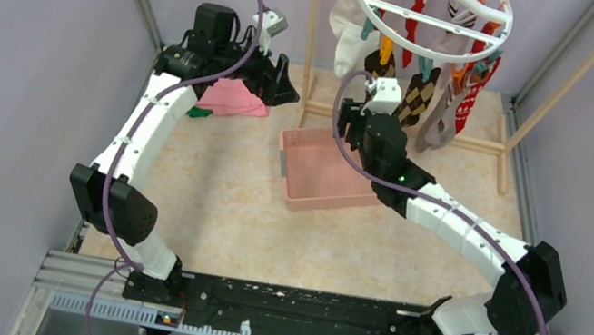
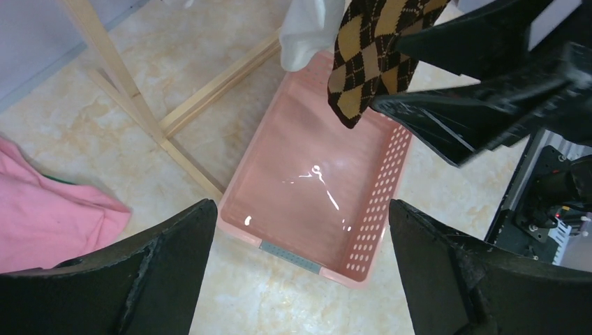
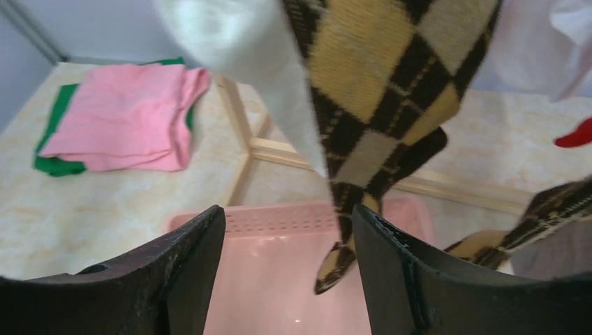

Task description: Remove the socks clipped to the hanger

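Observation:
The round white hanger hangs at the top with orange and teal clips. Clipped socks hang from it: a white sock, a brown argyle sock, a grey one and a red patterned one. My right gripper is open. The toe of an argyle sock hangs between its fingers, close to the right finger, above the pink basket. My left gripper is open and empty by the basket's far left corner. It sees the argyle sock and the right gripper's fingers.
Folded pink and green cloths lie on the floor under the left wrist. The light wooden rack frame stands around the socks. Grey walls close in on both sides.

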`<state>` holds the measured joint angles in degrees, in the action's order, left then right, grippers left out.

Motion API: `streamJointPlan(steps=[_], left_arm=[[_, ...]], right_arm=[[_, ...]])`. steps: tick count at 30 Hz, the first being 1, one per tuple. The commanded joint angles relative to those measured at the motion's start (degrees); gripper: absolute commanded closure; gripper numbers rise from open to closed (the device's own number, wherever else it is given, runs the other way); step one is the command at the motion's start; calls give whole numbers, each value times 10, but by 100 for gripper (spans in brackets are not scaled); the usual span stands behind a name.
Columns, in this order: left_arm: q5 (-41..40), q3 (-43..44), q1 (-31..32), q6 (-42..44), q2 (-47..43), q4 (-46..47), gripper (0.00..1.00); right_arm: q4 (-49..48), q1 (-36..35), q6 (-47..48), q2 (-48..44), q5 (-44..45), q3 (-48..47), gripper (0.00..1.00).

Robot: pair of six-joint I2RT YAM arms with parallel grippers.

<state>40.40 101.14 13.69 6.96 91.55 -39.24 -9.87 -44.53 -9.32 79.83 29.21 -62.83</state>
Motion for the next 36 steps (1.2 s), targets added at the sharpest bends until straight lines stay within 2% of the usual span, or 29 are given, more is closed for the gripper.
streamJointPlan(steps=[1, 4, 6, 10, 16, 20, 27, 36], left_arm=[[20, 3, -1, -10, -17, -18, 1], [20, -10, -1, -9, -26, -17, 1], [19, -13, 0, -11, -25, -18, 1], [18, -19, 1, -15, -23, -20, 1], [27, -37, 5, -22, -27, -18, 1], [36, -59, 17, -25, -35, -12, 1], [17, -98, 88, -20, -45, 5, 1], [0, -54, 151, -24, -11, 7, 1]], right_arm=[[-35, 29, 8, 5, 55, -28, 32], [-43, 39, 7, 3, 57, -19, 33], [-47, 50, -1, 7, 46, -16, 38], [-53, 69, -10, 16, 4, -22, 58], [-37, 72, -19, -10, -90, -21, 100], [-17, 71, -47, -58, -155, 2, 100], [18, 72, -101, -146, -274, 37, 100], [68, 80, -143, -172, -366, 4, 100]])
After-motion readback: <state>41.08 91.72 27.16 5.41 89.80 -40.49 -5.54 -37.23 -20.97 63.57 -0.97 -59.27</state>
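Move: The argyle sock under the orange clip hangs just ahead of the open right hand, about 4 cm forward, 3 cm right and its middle a couple of centimetres above. The white sock is some 8 cm ahead, 3 cm left and 4 cm up; the other argyle sock, under a teal clip, about 6 cm ahead, 9 cm right and level. The pink basket lies 10 cm back, 1 cm left, 26 cm below. From the left hand the clipped argyle sock is about 5 cm ahead, 15 cm right, near level. The argyle sock under the orange clip is met by the right hand, which eases about 3 cm forward and 4 cm right, then shuts fully and pinches its hanging part between the fingertips. Still gripping, the right hand draws back some 10 cm while rising 7 cm, turning about 30 degrees counter-clockwise and rolling its left side up. The open left hand sinks about 5 cm and swings some 8 cm back and 8 cm right towards the sock's toe. ##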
